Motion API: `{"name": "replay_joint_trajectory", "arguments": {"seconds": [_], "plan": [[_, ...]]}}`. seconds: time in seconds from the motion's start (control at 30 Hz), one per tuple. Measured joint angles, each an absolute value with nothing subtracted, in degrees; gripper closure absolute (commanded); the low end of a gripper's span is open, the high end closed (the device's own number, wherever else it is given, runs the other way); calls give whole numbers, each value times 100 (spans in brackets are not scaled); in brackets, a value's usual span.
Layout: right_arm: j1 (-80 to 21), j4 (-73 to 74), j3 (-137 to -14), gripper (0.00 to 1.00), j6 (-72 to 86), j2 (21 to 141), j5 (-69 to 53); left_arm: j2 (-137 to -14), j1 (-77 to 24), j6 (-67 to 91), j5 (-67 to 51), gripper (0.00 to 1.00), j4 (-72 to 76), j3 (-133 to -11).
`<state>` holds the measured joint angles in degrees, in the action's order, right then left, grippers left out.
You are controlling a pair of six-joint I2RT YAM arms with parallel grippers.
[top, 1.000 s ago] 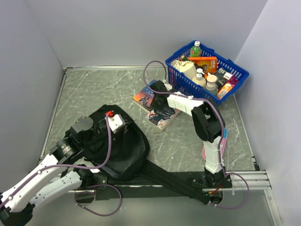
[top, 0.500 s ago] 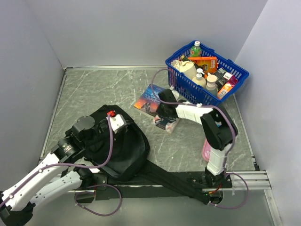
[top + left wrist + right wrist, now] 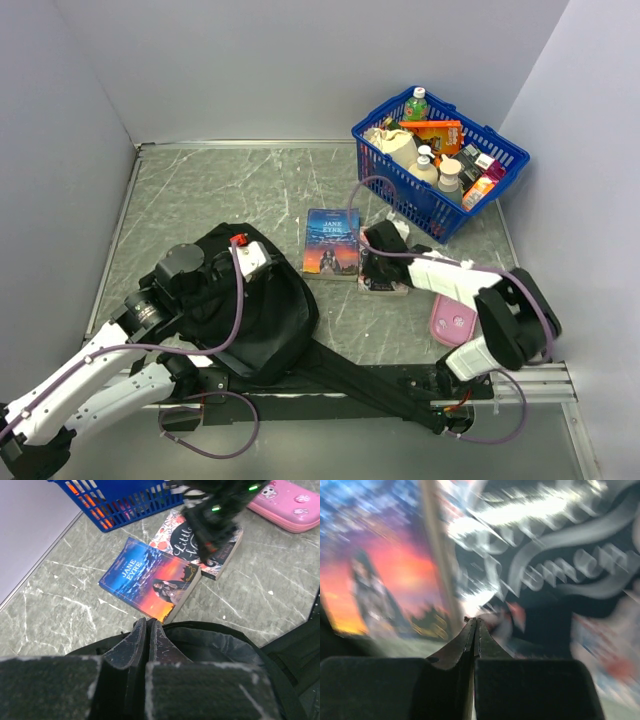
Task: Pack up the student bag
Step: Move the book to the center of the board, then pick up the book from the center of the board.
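Observation:
The student bag (image 3: pixel 272 322), black and soft, lies at the near left with its mouth (image 3: pixel 220 642) gaping toward the books. My left gripper (image 3: pixel 147 622) is shut on the rim of that mouth. A blue "Jane Eyre" book (image 3: pixel 332 243) lies flat just beyond the bag. Beside it on the right is a dark floral "Little Women" book (image 3: pixel 388 280). My right gripper (image 3: pixel 370 262) is shut and empty, its tips (image 3: pixel 476 621) down at the seam between the two books. The right wrist view is blurred.
A pink pencil case (image 3: pixel 455 320) lies right of the books, beside the right arm's elbow. A blue mesh basket (image 3: pixel 478 190) full of bottles and packets stands at the far right corner. The bag's straps (image 3: pixel 360 375) trail toward the arm bases.
My right arm swept from beside the basket toward the near side, dragging both books along; they still lie side by side, but straighter. The left arm and bag stayed put.

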<state>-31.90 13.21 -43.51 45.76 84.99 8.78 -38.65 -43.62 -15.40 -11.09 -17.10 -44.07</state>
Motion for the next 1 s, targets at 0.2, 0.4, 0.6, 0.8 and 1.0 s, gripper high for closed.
{"name": "replay_joint_trajectory", "arguments": {"seconds": [0.2, 0.4, 0.6, 0.8, 1.0], "plan": [[-3181, 2270, -3876, 100, 4165, 7553, 941, -3903, -4362, -1586, -1024, 99, -1562, -4324], [-2902, 2659, -3894, 24, 3767, 7019, 799, -4073, -4364, -1675, -1000, 99, -1201, -4117], [-2338, 1831, -4805, 18, 3339, 7913, 526, -4110, -4364, -1675, -961, 99, -1090, -4040], [-2134, 1068, -5986, 16, 3140, 9498, 54, -4101, -4351, -1675, -963, 99, -1098, -4040], [-2139, 871, -6643, 15, 3013, 10455, -10, -4095, -4331, -1673, -985, 99, -1103, -4042]]}}
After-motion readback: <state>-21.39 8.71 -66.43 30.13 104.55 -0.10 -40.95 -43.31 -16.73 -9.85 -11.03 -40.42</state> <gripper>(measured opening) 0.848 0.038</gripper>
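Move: Jane Eyre's middle lies some 7 cm ahead and 8 cm left of the shut right fingertips, about 2 cm below them. Little Women, side by side with it, has its middle roughly 3 cm ahead and 4 cm right, as low. The pink pencil case is about 10 cm back and 21 cm right. From the left hand, Jane Eyre lies about 13 cm ahead, 16 cm right and 26 cm below. Little Women's near left corner is left behind as the shut right fingers carry on low, about 6 cm back and 4 cm right. They then open wide, rise and swing some 19 cm forward and 5 cm left over the books, finally sinking towards the far part of the seam, one finger over each book. The left hand stays shut at the bag's rim, easing slightly forward and down. ##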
